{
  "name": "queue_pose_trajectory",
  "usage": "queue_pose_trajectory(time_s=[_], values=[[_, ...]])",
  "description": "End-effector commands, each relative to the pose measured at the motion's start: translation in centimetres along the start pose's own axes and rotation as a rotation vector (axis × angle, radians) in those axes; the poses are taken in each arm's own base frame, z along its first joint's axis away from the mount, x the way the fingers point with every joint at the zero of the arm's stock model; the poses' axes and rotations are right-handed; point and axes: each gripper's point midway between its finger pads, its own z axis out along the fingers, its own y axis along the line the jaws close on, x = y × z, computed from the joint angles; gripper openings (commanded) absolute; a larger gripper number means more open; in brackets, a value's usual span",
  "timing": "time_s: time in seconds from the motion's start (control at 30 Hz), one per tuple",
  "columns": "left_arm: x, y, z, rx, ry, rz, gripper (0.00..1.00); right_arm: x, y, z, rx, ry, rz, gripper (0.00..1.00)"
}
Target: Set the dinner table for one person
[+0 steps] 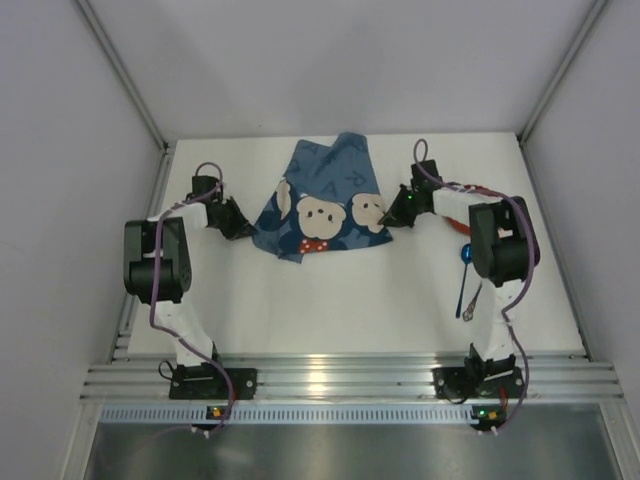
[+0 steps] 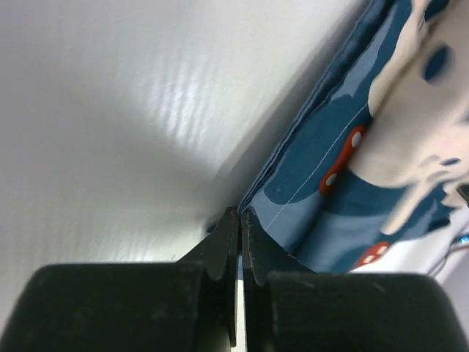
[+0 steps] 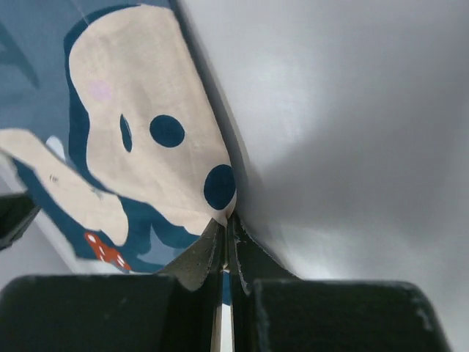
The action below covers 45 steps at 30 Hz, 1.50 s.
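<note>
The blue cartoon-printed cloth placemat hangs bunched over the far middle of the white dinner table. My left gripper is shut on the placemat's left corner; its closed jaws pinch the blue hem in the left wrist view. My right gripper is shut on the right corner; the cloth runs into its closed jaws in the right wrist view. Both hold the cloth stretched between them, just above the table.
A blue-headed spoon lies on the table at the right, partly under my right arm. Something red shows beside that arm. White walls enclose the table on three sides.
</note>
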Motion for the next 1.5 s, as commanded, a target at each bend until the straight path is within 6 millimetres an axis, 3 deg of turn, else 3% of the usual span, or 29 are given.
queue_pose_trajectory(time_s=[0.0, 0.07, 0.1, 0.13, 0.2, 0.23, 0.37, 0.4, 0.43, 0.57, 0.63, 0.7, 0.73, 0.83, 0.87, 0.97, 1.0, 1.07, 1.1, 1.17, 1.27, 1.3, 1.33, 1.37, 1.4, 1.43, 1.47], values=[[-1.9, 1.2, -3.1, -0.142, -0.155, -0.038, 0.0, -1.2, -4.8, -5.4, 0.139, -0.104, 0.052, 0.0], [-3.1, 1.0, -5.9, -0.195, -0.267, -0.075, 0.0, -1.2, -7.1, -7.2, 0.205, -0.139, 0.083, 0.0], [-2.7, 1.4, -6.7, -0.223, -0.288, -0.111, 0.0, -0.3, -7.9, -8.4, 0.228, -0.14, 0.091, 0.0], [-3.0, 0.9, -8.7, -0.232, -0.342, -0.124, 0.0, 0.1, -8.4, -8.9, 0.243, -0.143, 0.093, 0.0], [-2.5, 1.8, -10.4, -0.283, -0.401, -0.16, 0.0, 1.5, -9.5, -10.1, 0.282, -0.142, 0.097, 0.0], [-2.9, 1.4, -12.2, -0.286, -0.464, -0.161, 0.0, 2.1, -9.7, -10.2, 0.283, -0.135, 0.099, 0.0], [-0.5, 3.4, -15.6, -0.41, -0.509, -0.236, 0.0, 4.6, -10.7, -11.3, 0.31, -0.101, 0.11, 0.0], [0.5, 4.8, -16.4, -0.476, -0.514, -0.26, 0.0, 5.9, -11.2, -12.1, 0.346, -0.078, 0.124, 0.0], [0.7, 4.8, -17.3, -0.476, -0.532, -0.257, 0.0, 6.4, -11.5, -12.5, 0.368, -0.072, 0.133, 0.0], [3.5, 6.4, -18.2, -0.531, -0.515, -0.301, 0.0, 10.2, -12.5, -15.1, 0.441, -0.008, 0.165, 0.0], [4.6, 5.9, -19.3, -0.474, -0.562, -0.354, 0.0, 10.7, -11.7, -16.8, 0.422, -0.039, 0.156, 0.0], [5.8, 6.5, -20.1, -0.474, -0.592, -0.406, 0.0, 11.4, -12.3, -18.5, 0.458, -0.079, 0.17, 0.0], [6.0, 6.3, -21.0, -0.454, -0.623, -0.4, 0.0, 11.8, -12.6, -18.7, 0.463, -0.085, 0.167, 0.0], [8.5, 7.5, -20.3, -0.468, -0.559, -0.363, 0.0, 13.9, -14.1, -17.5, 0.465, 0.012, 0.126, 0.0], [9.6, 6.9, -19.5, -0.423, -0.493, -0.347, 0.09, 15.2, -14.5, -16.9, 0.469, 0.089, 0.137, 0.0], [9.0, 4.7, -20.8, -0.343, -0.505, -0.235, 0.37, 16.1, -14.7, -16.8, 0.466, 0.141, 0.125, 0.21], [8.3, 4.3, -21.8, -0.343, -0.54, -0.201, 0.55, 15.8, -14.3, -17.1, 0.451, 0.12, 0.11, 0.44], [6.3, 2.2, -24.3, -0.304, -0.624, -0.141, 0.61, 14.9, -13.7, -18.0, 0.448, 0.079, 0.087, 0.61], [5.6, 2.0, -25.2, -0.324, -0.648, -0.109, 0.65, 14.5, -13.3, -18.6, 0.441, 0.054, 0.072, 0.74], [3.9, 0.7, -26.0, -0.31, -0.68, -0.086, 0.78, 13.5, -12.6, -20.0, 0.452, 0.014, 0.04, 0.84], [2.5, -1.2, -23.1, -0.204, -0.622, -0.011, 0.89, 11.7, -11.3, -21.3, 0.439, -0.057, 0.001, 0.89], [0.8, -1.9, -21.1, -0.163, -0.616, 0.019, 0.91, 11.1, -10.8, -21.4, 0.429, -0.074, -0.009, 0.89], [1.3, -3.7, -19.1, -0.048, -0.523, 0.061, 0.91, 10.5, -10.3, -21.4, 0.414, -0.087, -0.026, 0.89], [1.1, -4.0, -17.5, -0.026, -0.474, 0.068, 0.98, 9.4, -9.2, -21.0, 0.378, -0.105, -0.039, 0.9], [1.0, -4.1, -15.9, -0.012, -0.423, 0.077, 0.98, 8.7, -8.5, -20.7, 0.353, -0.109, -0.052, 0.89], [1.0, -3.6, -12.5, -0.001, -0.326, 0.075, 0.98, 7.9, -7.1, -20.1, 0.292, -0.113, -0.08, 0.89], [0.2, -4.2, -11.6, 0.008, -0.295, 0.101, 0.98, 6.9, -6.4, -19.4, 0.273, -0.107, -0.091, 0.89]])
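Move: I already pinch a near corner of the blue cloth in each hand, just above the table; its middle lies some 17 cm right and 6 ahead of my left. Left's corner goes to bare table 18 cm back, 10 left; right's goes 23 back, 13 right. From my right hand, the blue spoon is about 14 cm back and 18 right, the fork 17 back and 21 right, the orange plate 4 ahead and 21 right. I draw the cloth's corners apart and back towards me: my right hand sweeps 11 cm right, then about 24 cm back, mostly low, while my left arcs up, some 19 cm back and 9 left, turning counter-clockwise. Both then open wide and let go; my right lifts clear and eases forward, my left rises and swings forward about 10 cm. ##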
